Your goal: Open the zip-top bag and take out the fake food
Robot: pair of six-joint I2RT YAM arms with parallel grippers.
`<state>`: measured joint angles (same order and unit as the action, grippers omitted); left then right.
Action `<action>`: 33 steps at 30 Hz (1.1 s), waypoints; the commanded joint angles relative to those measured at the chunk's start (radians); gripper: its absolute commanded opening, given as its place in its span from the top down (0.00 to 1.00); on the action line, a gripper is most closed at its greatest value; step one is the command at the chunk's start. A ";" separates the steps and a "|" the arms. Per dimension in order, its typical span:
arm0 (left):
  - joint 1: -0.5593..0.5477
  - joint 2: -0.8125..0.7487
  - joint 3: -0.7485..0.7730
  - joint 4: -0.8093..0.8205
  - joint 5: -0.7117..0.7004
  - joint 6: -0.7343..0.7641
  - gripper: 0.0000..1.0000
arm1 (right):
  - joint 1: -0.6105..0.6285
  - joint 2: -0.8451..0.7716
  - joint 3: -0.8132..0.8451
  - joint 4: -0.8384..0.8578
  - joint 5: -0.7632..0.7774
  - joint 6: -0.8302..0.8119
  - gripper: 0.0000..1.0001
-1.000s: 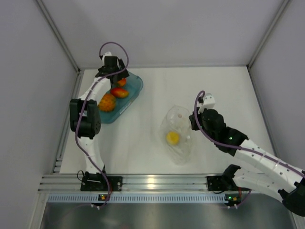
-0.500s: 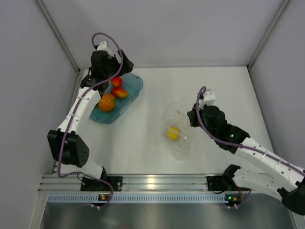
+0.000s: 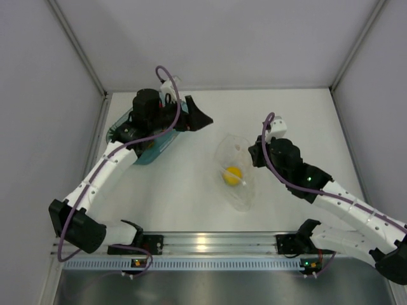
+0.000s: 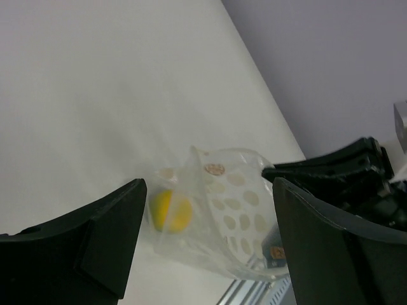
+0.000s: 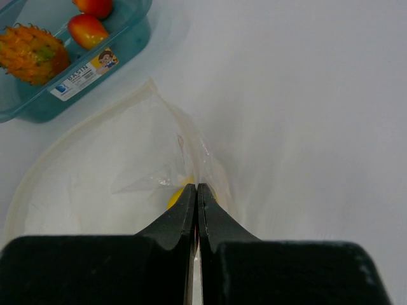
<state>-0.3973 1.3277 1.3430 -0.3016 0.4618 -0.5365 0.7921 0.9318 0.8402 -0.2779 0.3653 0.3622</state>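
Observation:
The clear zip-top bag (image 3: 236,181) hangs above mid-table with a yellow lemon (image 3: 233,175) of the fake food inside. My right gripper (image 3: 254,154) is shut on the bag's right edge; in the right wrist view its gripper (image 5: 197,188) pinches a fold of the bag (image 5: 121,184), and the lemon (image 5: 176,197) peeks out behind the fingertips. My left gripper (image 3: 201,116) hangs open to the left of the bag, apart from it. The left wrist view has the bag (image 4: 238,219) and lemon (image 4: 170,211) beyond the empty left gripper (image 4: 208,185).
A teal tray (image 5: 121,47) stands at the back left, holding an orange spiky fruit (image 5: 33,54) and two red fruits (image 5: 87,30). In the top view my left arm covers most of the tray (image 3: 151,152). Walls enclose the table on three sides.
My left arm has swung from over the tray to the right, toward the bag. The bag and lemon shifted slightly in the right gripper's hold.

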 commanded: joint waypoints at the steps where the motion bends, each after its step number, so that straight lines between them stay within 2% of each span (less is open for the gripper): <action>1: -0.087 -0.054 -0.034 0.016 0.087 -0.005 0.15 | 0.018 -0.007 0.053 0.031 -0.006 0.009 1.00; 8: -0.280 -0.058 -0.088 0.038 0.032 -0.043 0.24 | 0.030 -0.001 0.050 0.052 -0.026 0.014 1.00; 10: -0.311 -0.056 -0.108 0.099 0.043 -0.062 0.36 | 0.035 0.007 0.048 0.063 -0.031 0.017 1.00; 11: -0.336 -0.053 -0.126 0.116 0.044 -0.078 0.38 | 0.039 0.010 0.048 0.063 -0.032 0.020 1.00; 18: -0.394 -0.024 -0.153 0.131 -0.086 -0.082 0.48 | 0.059 0.012 0.050 0.078 -0.035 0.030 1.00; 21: -0.396 -0.010 -0.166 0.130 -0.135 -0.089 0.58 | 0.070 0.012 0.053 0.078 -0.031 0.037 1.00; 23: -0.406 0.008 -0.174 0.131 -0.163 -0.094 0.72 | 0.079 0.012 0.056 0.078 -0.023 0.040 1.00; 28: -0.448 0.065 -0.186 0.130 -0.242 -0.088 0.75 | 0.099 0.016 0.069 0.069 0.024 0.043 1.00; 33: -0.505 0.102 -0.194 0.127 -0.340 -0.068 0.74 | 0.122 0.038 0.085 0.056 0.075 0.049 1.00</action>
<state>-0.8707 1.4223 1.1530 -0.2253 0.2031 -0.6239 0.8925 0.9565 0.8696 -0.2546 0.3820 0.3969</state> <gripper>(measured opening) 0.257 0.008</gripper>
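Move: The yellow fake food, still low inside the clear bag, lies about 13 cm to the left hand's right, some 5 cm back and 27 cm below. The bag edge pinched by the right hand is roughly 19 cm to the left hand's right, 7 cm back and 10 cm below. From the right hand, the yellow food is about 6 cm left, 3 cm ahead and 17 cm below. The yellow food in the bag is what the left hand comes for: it sweeps about 12 cm right and 10 cm back from beside the tray, then sinks, some 11 cm in all, towards the open mouth, tipping fingers down and narrowing them from nearly wide to a quarter open. The right hand keeps its pinch on the bag's edge, easing it about 3 cm left. ##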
